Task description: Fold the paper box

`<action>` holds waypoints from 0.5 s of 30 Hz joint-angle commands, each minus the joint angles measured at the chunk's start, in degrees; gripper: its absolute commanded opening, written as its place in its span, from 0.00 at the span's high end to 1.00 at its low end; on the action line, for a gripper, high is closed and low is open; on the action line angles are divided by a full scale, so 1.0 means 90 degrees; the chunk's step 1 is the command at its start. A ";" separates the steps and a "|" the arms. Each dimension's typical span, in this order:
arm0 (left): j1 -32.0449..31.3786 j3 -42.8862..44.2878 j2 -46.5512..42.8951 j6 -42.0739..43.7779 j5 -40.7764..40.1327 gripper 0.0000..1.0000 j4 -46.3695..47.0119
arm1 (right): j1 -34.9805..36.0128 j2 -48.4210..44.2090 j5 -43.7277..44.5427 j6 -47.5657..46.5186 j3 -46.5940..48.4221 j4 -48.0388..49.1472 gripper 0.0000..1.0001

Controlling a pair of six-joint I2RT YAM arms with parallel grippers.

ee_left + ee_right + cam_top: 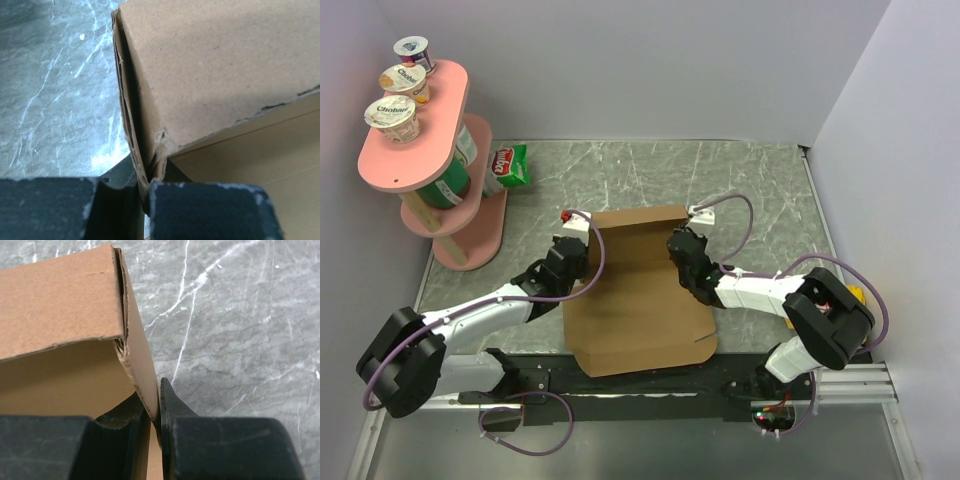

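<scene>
The paper box (635, 290) is a brown corrugated sheet lying in the middle of the table, its far flap raised and its side walls turned up. At the box's far-left corner, my left gripper (582, 262) is shut on the left side wall. In the left wrist view the wall's edge (131, 125) runs down between the dark pads, and my left gripper (142, 187) pinches it. My right gripper (682, 255) holds the far-right corner. In the right wrist view the right side wall (140, 360) is clamped between the jaws of my right gripper (156, 410), beside the raised flap (60, 305).
A pink three-tier shelf (415, 150) stands at the far left with three yogurt cups (392, 115) on top and a green can (450, 180) below. A green snack packet (510, 165) lies beside it. The grey marble table (760, 190) is walled at back and sides.
</scene>
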 commanded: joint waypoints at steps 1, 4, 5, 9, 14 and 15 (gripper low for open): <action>0.0028 -0.0111 -0.0420 0.0143 0.0410 0.99 0.0368 | -0.0240 0.0015 0.0584 -0.0323 -0.0516 0.0386 0.96; 0.0019 -0.0034 -0.0313 -0.0004 0.0305 0.99 0.0358 | -0.0230 0.0015 0.0465 -0.0303 -0.0389 0.0299 0.86; 0.0019 0.0005 -0.0264 -0.0101 0.0178 0.99 0.0242 | -0.0230 -0.0043 0.0455 -0.0284 -0.0379 0.0192 0.78; 0.0038 0.0298 0.0311 -0.0160 -0.0623 0.99 -0.0090 | -0.0230 -0.0540 0.0299 -0.0167 -0.0778 0.0259 0.36; 0.0067 0.0543 0.0606 -0.0044 -0.0927 0.99 0.0006 | -0.0220 -0.1330 0.0319 -0.0156 -0.1218 -0.0082 0.13; 0.0096 0.0543 0.0606 -0.0033 -0.0937 0.99 0.0123 | -0.0152 -0.1458 0.0280 -0.0282 -0.1374 -0.0073 0.11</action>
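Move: The right hand already pinches the box's right side flap, whose middle lies about 2 cm ahead of it, straight in line and level. The far wall's top flap is some 6 cm ahead, 8 cm left and 2 cm up. The flat panel's middle is 13 cm back, 8 cm left and 8 cm down. The left hand already pinches the left side flap, its middle likewise about 2 cm ahead, straight in line and level. The right fingers let go of the right side flap, opening from nearly shut to wide, one finger on either side of it. As they part, that hand slips off to its right by some 3 cm and back about 2.5 cm, sinking a touch. The left hand keeps its pinch on the left side flap and late on pushes forward about 1.5 cm, hardly turning. ##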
